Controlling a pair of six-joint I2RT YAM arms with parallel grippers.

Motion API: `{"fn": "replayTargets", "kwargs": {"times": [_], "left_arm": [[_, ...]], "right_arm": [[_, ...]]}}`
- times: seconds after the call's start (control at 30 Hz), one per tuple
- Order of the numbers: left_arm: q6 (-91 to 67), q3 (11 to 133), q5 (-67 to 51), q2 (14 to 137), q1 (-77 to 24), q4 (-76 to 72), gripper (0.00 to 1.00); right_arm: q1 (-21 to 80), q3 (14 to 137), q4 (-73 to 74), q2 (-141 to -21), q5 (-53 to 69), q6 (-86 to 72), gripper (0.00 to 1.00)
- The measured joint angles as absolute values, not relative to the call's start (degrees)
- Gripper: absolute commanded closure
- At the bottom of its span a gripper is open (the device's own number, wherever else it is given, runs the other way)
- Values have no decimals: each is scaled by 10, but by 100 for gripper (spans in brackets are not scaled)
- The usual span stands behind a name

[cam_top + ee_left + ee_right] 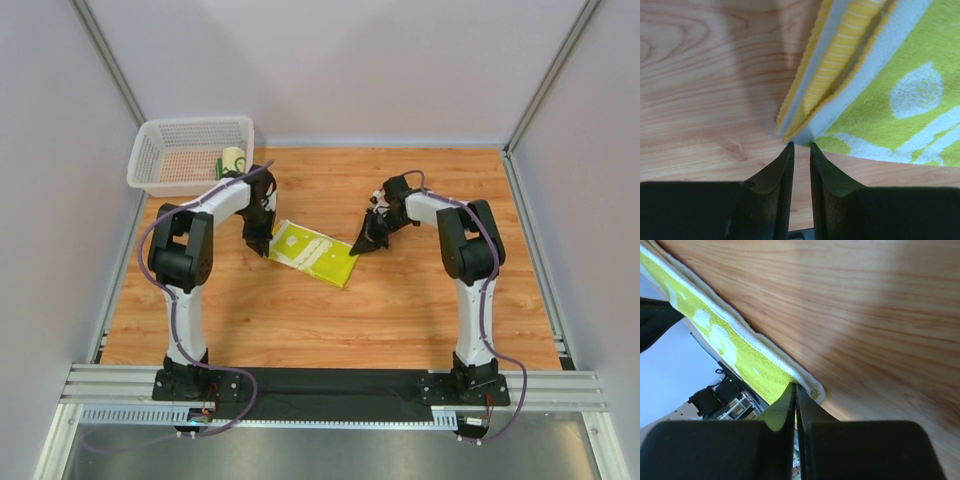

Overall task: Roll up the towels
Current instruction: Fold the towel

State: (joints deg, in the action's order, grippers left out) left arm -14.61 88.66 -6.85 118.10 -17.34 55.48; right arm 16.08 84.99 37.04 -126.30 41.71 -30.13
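A lime-yellow towel (312, 252) with pale squiggles lies flat on the wooden table between the two arms. My left gripper (262, 240) is at its left corner. In the left wrist view the left gripper (800, 145) is open by a narrow gap, its tips touching the corner of the towel (880, 110), where folded layers show. My right gripper (365, 243) is at the towel's right corner. In the right wrist view it (795, 386) is shut, its tips against the edge of the towel (740, 355); I cannot tell whether cloth is pinched. A rolled towel (233, 158) stands in the basket.
A white mesh basket (160, 150) sits at the table's back left corner, close behind the left arm. Grey walls enclose the table on three sides. Bare wood (420, 300) lies in front of the towel and to the right.
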Motion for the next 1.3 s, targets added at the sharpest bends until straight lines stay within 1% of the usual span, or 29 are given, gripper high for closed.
{"fn": "replayTargets", "kwargs": {"times": [0.23, 0.37, 0.43, 0.53, 0.57, 0.6, 0.63, 0.67, 0.7, 0.8, 0.83, 0.9, 0.93, 1.0, 1.03, 1.1, 1.17, 1.23, 1.3], "left_arm": [[-145, 907, -65, 1213, -166, 554, 75], [-144, 940, -62, 1233, -165, 559, 78], [-142, 955, -54, 1240, -166, 562, 78], [-137, 961, -30, 1240, -168, 564, 76], [-136, 961, -21, 1239, -168, 564, 76], [-135, 961, -12, 1237, -168, 567, 75], [-135, 961, -2, 1233, -169, 572, 71], [-133, 961, 5, 1228, -169, 575, 69], [-132, 961, 13, 1220, -170, 580, 67], [-127, 960, 39, 1173, -177, 587, 56], [-126, 960, 49, 1153, -181, 588, 49], [-124, 960, 63, 1112, -192, 590, 40], [-124, 960, 70, 1090, -199, 590, 26], [-123, 960, 78, 1049, -216, 589, 8], [-127, 957, 76, 1030, -222, 583, 0], [-136, 938, 62, 988, -233, 559, 0], [-160, 889, 21, 937, -230, 511, 0], [-194, 829, -57, 894, -205, 452, 0], [-226, 785, -140, 882, -165, 397, 0]], "right_arm": [[161, 801, 354, -1239, 427, -300, 100], [161, 779, 360, -1224, 424, -299, 99], [164, 773, 364, -1219, 421, -297, 95], [166, 773, 375, -1213, 415, -291, 82], [168, 773, 380, -1211, 413, -290, 74], [169, 776, 388, -1209, 411, -288, 71], [171, 781, 398, -1207, 408, -285, 68], [172, 785, 402, -1205, 404, -283, 63], [172, 791, 411, -1202, 398, -281, 61], [175, 818, 438, -1190, 381, -274, 57], [175, 831, 448, -1184, 375, -272, 56], [175, 864, 467, -1172, 361, -268, 53], [175, 881, 475, -1164, 353, -265, 52], [175, 906, 483, -1146, 341, -262, 50], [175, 917, 489, -1134, 333, -259, 51], [175, 932, 493, -1107, 320, -256, 50], [175, 936, 495, -1082, 307, -254, 50], [175, 936, 496, -1058, 294, -251, 50], [175, 934, 496, -1043, 283, -248, 50]]}}
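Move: The folded yellow towel lies with its middle about 10 cm to the right of my left hand, level with it and 1–2 cm lower; its near-left corner is just under those fingertips. From my right hand the towel's middle is some 8 cm left, also level, and its far-right corner is right at the shut tips. The basket stands about 20 cm ahead and 15 cm left of my left hand, the rolled towels in it about 19 cm ahead and 8 cm left. I turn the towel clockwise between my hands: shut right tips on its far-right corner drag back about 4 cm, while my left fingers dip a little and push the near-left corner forward some 3 cm. Then both hands leave it, rising about 16 cm and tipping their fingers outward, left opening wide and drifting right, right half opening and swinging forward. ##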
